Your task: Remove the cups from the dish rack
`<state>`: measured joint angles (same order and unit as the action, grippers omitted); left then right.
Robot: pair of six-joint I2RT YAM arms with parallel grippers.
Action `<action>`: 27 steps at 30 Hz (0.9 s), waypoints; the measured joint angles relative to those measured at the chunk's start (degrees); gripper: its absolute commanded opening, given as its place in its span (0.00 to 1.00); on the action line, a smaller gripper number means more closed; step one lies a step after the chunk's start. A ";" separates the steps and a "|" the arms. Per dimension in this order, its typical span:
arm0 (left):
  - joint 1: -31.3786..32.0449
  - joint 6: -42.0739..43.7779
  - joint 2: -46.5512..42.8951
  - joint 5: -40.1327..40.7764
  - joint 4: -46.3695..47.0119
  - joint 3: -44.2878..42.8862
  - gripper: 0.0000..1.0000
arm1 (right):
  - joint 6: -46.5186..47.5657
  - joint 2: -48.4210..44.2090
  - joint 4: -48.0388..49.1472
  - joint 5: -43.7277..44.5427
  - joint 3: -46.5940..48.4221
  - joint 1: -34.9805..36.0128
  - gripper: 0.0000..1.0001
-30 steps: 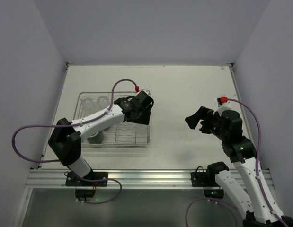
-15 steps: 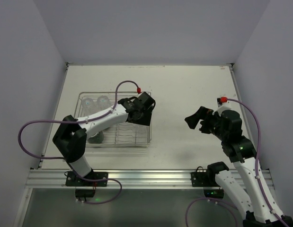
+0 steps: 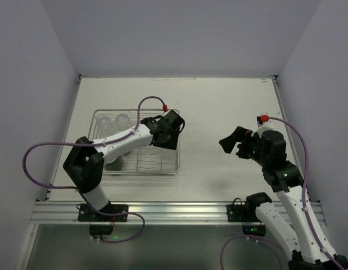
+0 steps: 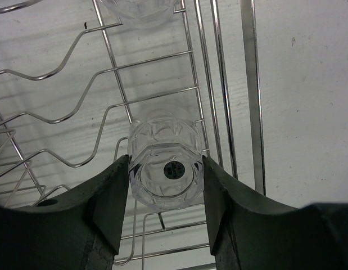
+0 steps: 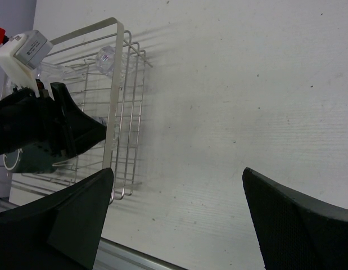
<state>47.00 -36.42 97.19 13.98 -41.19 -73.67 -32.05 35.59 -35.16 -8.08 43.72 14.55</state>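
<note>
The dish rack [image 3: 177,160] is a silver wire rack on the left of the table. My left gripper [image 3: 165,133] reaches down into its right end. In the left wrist view the left gripper [image 4: 165,166] is shut on a clear tumbler [image 4: 162,132], one finger pressed to each side of it, above the rack wires [image 4: 218,84]. A second clear tumbler [image 4: 141,8] shows at the top edge. Two more clear cups [image 3: 114,120] lie at the rack's far left, and a dark mug [image 3: 113,163] sits near its front. My right gripper [image 3: 232,141] hangs open over bare table, right of the rack.
The right wrist view shows the right gripper [image 5: 177,172] over white tabletop, with the rack's end [image 5: 113,84] and the left arm [image 5: 44,126] to its left. An aluminium rail [image 3: 174,211] runs along the near edge. Walls enclose the table on three sides.
My left gripper's fingers have closed onto the clear tumbler. The left arm shifted slightly in the rack. The right arm has not moved.
</note>
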 measured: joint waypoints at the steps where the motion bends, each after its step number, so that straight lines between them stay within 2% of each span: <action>1: 0.00 0.00 0.02 0.02 0.00 -0.02 0.42 | 0.02 0.00 0.04 0.00 0.00 0.00 0.99; 4: 0.00 0.00 0.22 0.22 0.00 -0.22 0.22 | 0.02 0.02 0.04 0.00 -0.04 0.00 0.99; 5: 0.00 -0.02 0.26 0.28 -0.02 -0.31 0.07 | 0.02 0.02 0.04 0.00 -0.04 0.00 0.99; 6: 0.00 -0.02 0.31 0.35 -0.09 -0.37 0.00 | 0.02 0.02 0.07 0.00 -0.07 0.00 0.99; 12: 0.63 -0.33 0.28 1.95 -2.38 -1.49 0.00 | 0.02 0.83 0.42 -0.44 -0.13 0.00 0.99; 17: 2.51 -0.42 -2.01 4.17 -5.90 -5.86 0.00 | -0.07 2.51 1.86 -2.99 -0.13 0.02 0.99; 22: 4.61 -0.24 -11.30 4.61 -5.99 -10.03 0.00 | -1.40 5.68 4.59 -8.44 -0.11 0.00 0.98; 27: 4.79 0.35 -24.26 1.25 0.20 -7.98 0.00 | -3.93 8.79 8.68 -15.89 -0.15 0.00 0.96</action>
<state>51.79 -36.07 72.93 15.22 -40.99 -81.65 -35.99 44.38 -26.48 -23.97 43.57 14.55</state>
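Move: The left fingers are already shut on the near clear cup in the rack's right column, its middle about 2 cm below the hand point. The other clear cup stands some 12 cm straight ahead of the hand and 3 cm below it; the rack's right rim runs about 5 cm to the right, level ahead and 1 cm below. From the open right gripper, the near clear cup lies roughly 23 cm left, 4 cm ahead and 14 cm lower. After a short hold, the left hand keeps its grip on the near clear cup and draws it up out of the rack, slowly at first and then fast, some 20 cm in all and easing slightly back, while the wrist tilts about 30 degrees so the fingers swing up from pointing down, outward and to the right, towards the right arm's side. The right hand, empty and still open, sets off to its left towards the rack by about 5 cm at nearly constant height, its wrist turning some 15 degrees, mostly counter-clockwise with its left side rising. ##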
